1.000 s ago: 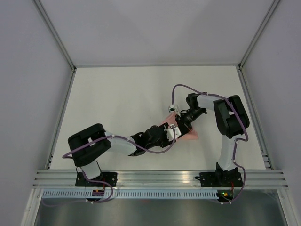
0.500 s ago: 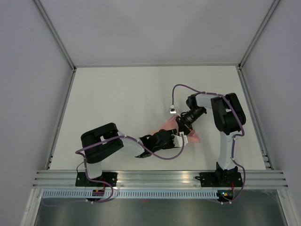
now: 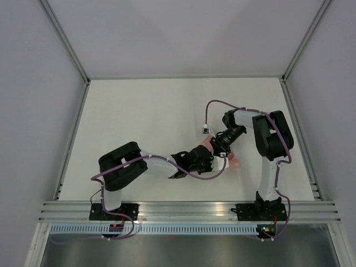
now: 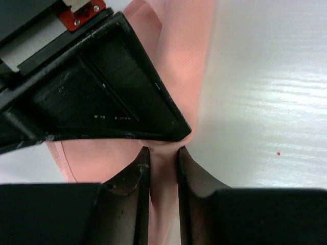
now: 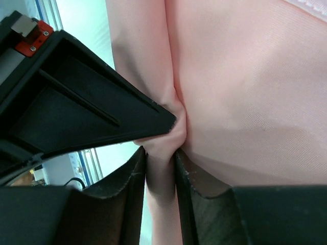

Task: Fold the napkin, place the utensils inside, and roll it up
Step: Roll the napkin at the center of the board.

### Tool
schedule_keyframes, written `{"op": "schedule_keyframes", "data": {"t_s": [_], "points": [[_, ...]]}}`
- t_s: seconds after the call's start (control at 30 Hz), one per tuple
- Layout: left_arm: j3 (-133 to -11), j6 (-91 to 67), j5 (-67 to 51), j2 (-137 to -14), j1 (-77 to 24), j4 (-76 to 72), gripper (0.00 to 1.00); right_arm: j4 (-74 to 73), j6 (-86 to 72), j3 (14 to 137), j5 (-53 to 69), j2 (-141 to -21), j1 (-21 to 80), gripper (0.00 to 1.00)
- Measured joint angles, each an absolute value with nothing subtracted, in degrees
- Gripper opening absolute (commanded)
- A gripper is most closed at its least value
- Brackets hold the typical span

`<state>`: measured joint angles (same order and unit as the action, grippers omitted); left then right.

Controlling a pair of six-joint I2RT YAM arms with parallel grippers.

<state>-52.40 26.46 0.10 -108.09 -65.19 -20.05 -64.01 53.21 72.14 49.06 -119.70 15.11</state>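
Note:
The salmon-pink napkin (image 3: 231,160) is bunched small on the white table, mostly hidden under both grippers. My left gripper (image 3: 214,158) is shut on a pinched fold of the napkin (image 4: 179,76). My right gripper (image 3: 216,147) is loosening on the same cloth (image 5: 240,92) from the far side. The two grippers meet tip to tip, and each shows as a black wedge in the other's wrist view. The utensils are out of view.
The white table (image 3: 144,117) is bounded by grey walls and metal rails. A purple cable with a small white connector (image 3: 206,129) loops over the right arm. An aluminium rail (image 3: 189,211) runs along the near edge.
My left gripper has slid right and slightly nearer, then closed on the napkin. The cloth has bunched smaller. My right gripper stayed close on it.

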Motion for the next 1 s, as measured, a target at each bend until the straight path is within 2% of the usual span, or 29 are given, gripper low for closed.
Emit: {"op": "schedule_keyframes", "data": {"t_s": [0.1, 0.13, 0.5, 0.7, 1.0], "points": [[-53.9, 26.0, -2.9, -108.9, -64.4, -19.1, 0.02, -63.5, 51.3, 71.1, 48.0, -117.5, 15.1, 0.51], [-54.2, 25.8, -3.6, -109.1, -64.2, -19.1, 0.02, -63.2, 50.8, 70.7, 47.5, -116.8, 15.2, 0.65], [-58.1, 22.0, -13.2, -111.4, -60.3, -16.4, 0.02, -53.6, 43.1, 70.0, 41.6, -110.1, 13.3, 0.66], [-61.2, 18.9, -22.0, -113.5, -57.2, -14.5, 0.02, -42.9, 36.7, 69.8, 41.3, -105.3, 7.9, 0.67], [-71.6, 13.5, -38.1, -120.1, -51.0, -4.8, 0.02, -37.2, 35.1, 64.6, 44.1, -92.4, -2.4, 0.67]]}}
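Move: Just to the left hand's right, by about 3 cm, lies the middle of the napkin roll that both hands already pinch, roughly 1 cm below its fingers. The loose flat part of the napkin has its middle some 5 cm ahead and 3 cm to the right of that hand. Seen from the right hand, the roll's middle is about 3 cm to its left, level ahead and 1 cm lower; the flat part's middle is about 5 cm ahead and 3 cm left. Opening its fingers to let go of the napkin roll, the right hand lifts slightly, then sweeps forward and afterwards rightward and up, ending about 12 cm farther out and 9 cm higher, clear of the cloth. The left hand keeps its pinch on the roll, eases a couple of centimetres right and slightly forward, and twists some 35 degrees, top side going forward, mostly late on. ##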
